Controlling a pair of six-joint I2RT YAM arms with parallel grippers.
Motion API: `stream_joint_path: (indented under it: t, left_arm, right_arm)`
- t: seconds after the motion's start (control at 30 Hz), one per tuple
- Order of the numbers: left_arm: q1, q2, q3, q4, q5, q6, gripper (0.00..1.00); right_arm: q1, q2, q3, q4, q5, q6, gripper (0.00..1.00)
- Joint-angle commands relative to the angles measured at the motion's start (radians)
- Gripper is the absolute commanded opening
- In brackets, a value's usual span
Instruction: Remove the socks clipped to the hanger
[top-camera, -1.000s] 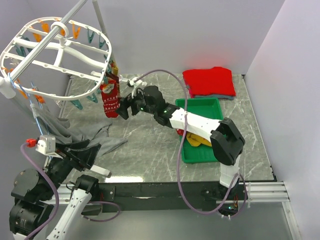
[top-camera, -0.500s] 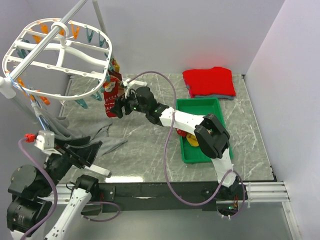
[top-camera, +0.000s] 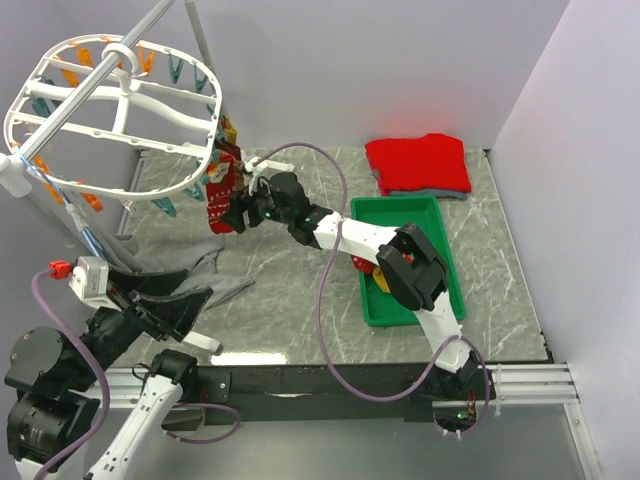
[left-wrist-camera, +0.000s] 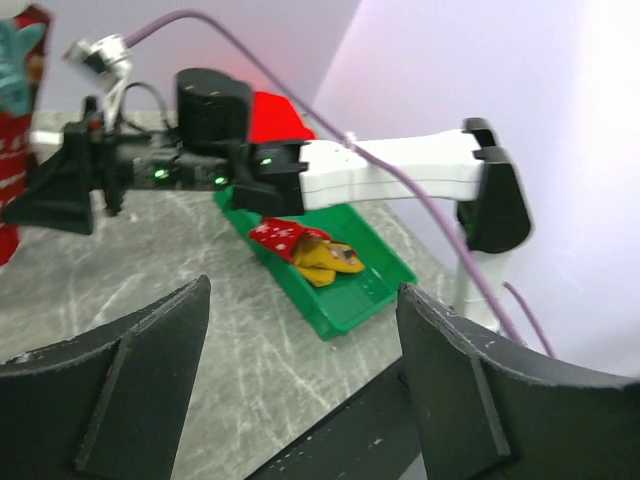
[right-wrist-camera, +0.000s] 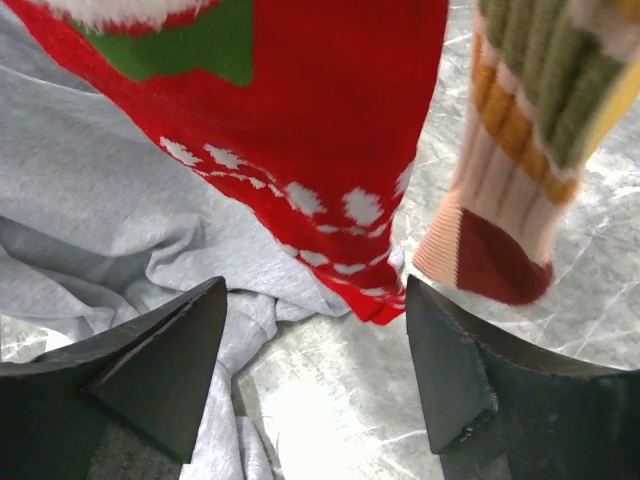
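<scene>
The white oval hanger (top-camera: 214, 110) hangs at the top left, with orange and teal clips round its rim. A red patterned sock (top-camera: 217, 200) (right-wrist-camera: 300, 130) dangles from its right rim, and a striped sock with a pink and dark-red toe (right-wrist-camera: 510, 170) hangs beside it. My right gripper (top-camera: 236, 213) (right-wrist-camera: 315, 300) is open right at the red sock's lower end, whose tip lies just ahead between the fingers. My left gripper (top-camera: 185, 305) (left-wrist-camera: 300, 310) is open and empty, high at the near left. A red patterned sock (left-wrist-camera: 285, 235) and a yellow sock (left-wrist-camera: 325, 258) lie in the green tray (left-wrist-camera: 370, 290).
A crumpled grey cloth (top-camera: 190, 265) (right-wrist-camera: 100, 230) lies on the marble table under the hanger. The green tray (top-camera: 410, 220) is at the right, under my outstretched right arm (left-wrist-camera: 390, 170). A folded red garment (top-camera: 418, 163) lies at the back right, and the hanger's pole slants across the top left.
My right arm has reached further left, bringing its gripper up to the red sock, jaws slightly narrower. My left gripper's jaws have spread wider. The hanger has shifted slightly.
</scene>
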Motion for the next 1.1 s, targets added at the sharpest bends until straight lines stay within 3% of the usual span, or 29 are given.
stream_joint_path:
  t: [0.0, 0.27, 0.37, 0.4, 0.43, 0.53, 0.63, 0.8, 1.07]
  left_arm:
    - [0.0, 0.049, 0.043, 0.087, 0.108, -0.013, 0.8]
    - [-0.001, 0.07, 0.046, 0.174, 0.169, -0.056, 0.8]
    - [-0.001, 0.099, 0.054, 0.195, 0.186, -0.055, 0.8]
    - [-0.001, 0.11, 0.055, 0.202, 0.192, -0.053, 0.8]
    - [-0.001, 0.124, 0.058, 0.206, 0.192, -0.05, 0.79]
    - [-0.001, 0.148, 0.049, 0.215, 0.182, -0.039, 0.79]
    - [-0.001, 0.17, 0.022, 0.231, 0.175, -0.036, 0.79]
    - [-0.001, 0.237, 0.022, 0.202, 0.14, -0.006, 0.79]
    - [-0.001, 0.305, 0.042, 0.192, 0.079, 0.034, 0.83]
  right_arm:
    - [-0.007, -0.023, 0.013, 0.081, -0.017, -0.003, 0.75]
    - [-0.029, 0.02, 0.065, 0.061, -0.02, 0.01, 0.79]
    - [-0.029, 0.016, 0.064, 0.079, -0.052, 0.019, 0.74]
    - [-0.029, 0.012, 0.061, 0.084, -0.063, 0.025, 0.65]
    - [-0.027, 0.005, 0.052, 0.087, -0.074, 0.033, 0.47]
    - [-0.026, -0.043, -0.016, 0.136, -0.141, 0.077, 0.18]
    - [-0.023, -0.118, -0.092, 0.157, -0.193, 0.134, 0.01]
    - [-0.004, -0.291, -0.183, 0.105, -0.238, 0.192, 0.0]
    - [0.01, -0.478, -0.142, -0.217, -0.273, 0.218, 0.0]
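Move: Just beyond the right fingertips hangs the red sock, its middle about 2 cm left of and 1 cm ahead of that hand and some 6 cm above it. The striped sock hangs about 8 cm ahead, 2 cm left and 7 cm up; the grey cloth lies roughly 8 cm back, 10 cm left and 20 cm below. From the left hand the red sock is some 25 cm straight ahead and 15 cm lower. Easing barely a centimetre forward, the right fingers shut and pinch the lower part of the red sock. The hand then pulls back and up about 10 cm each way, drifting a little right with a slight counter-clockwise turn. The left hand, open, rises and edges right, then swings forward some 7 cm towards the sock, sinking again. ##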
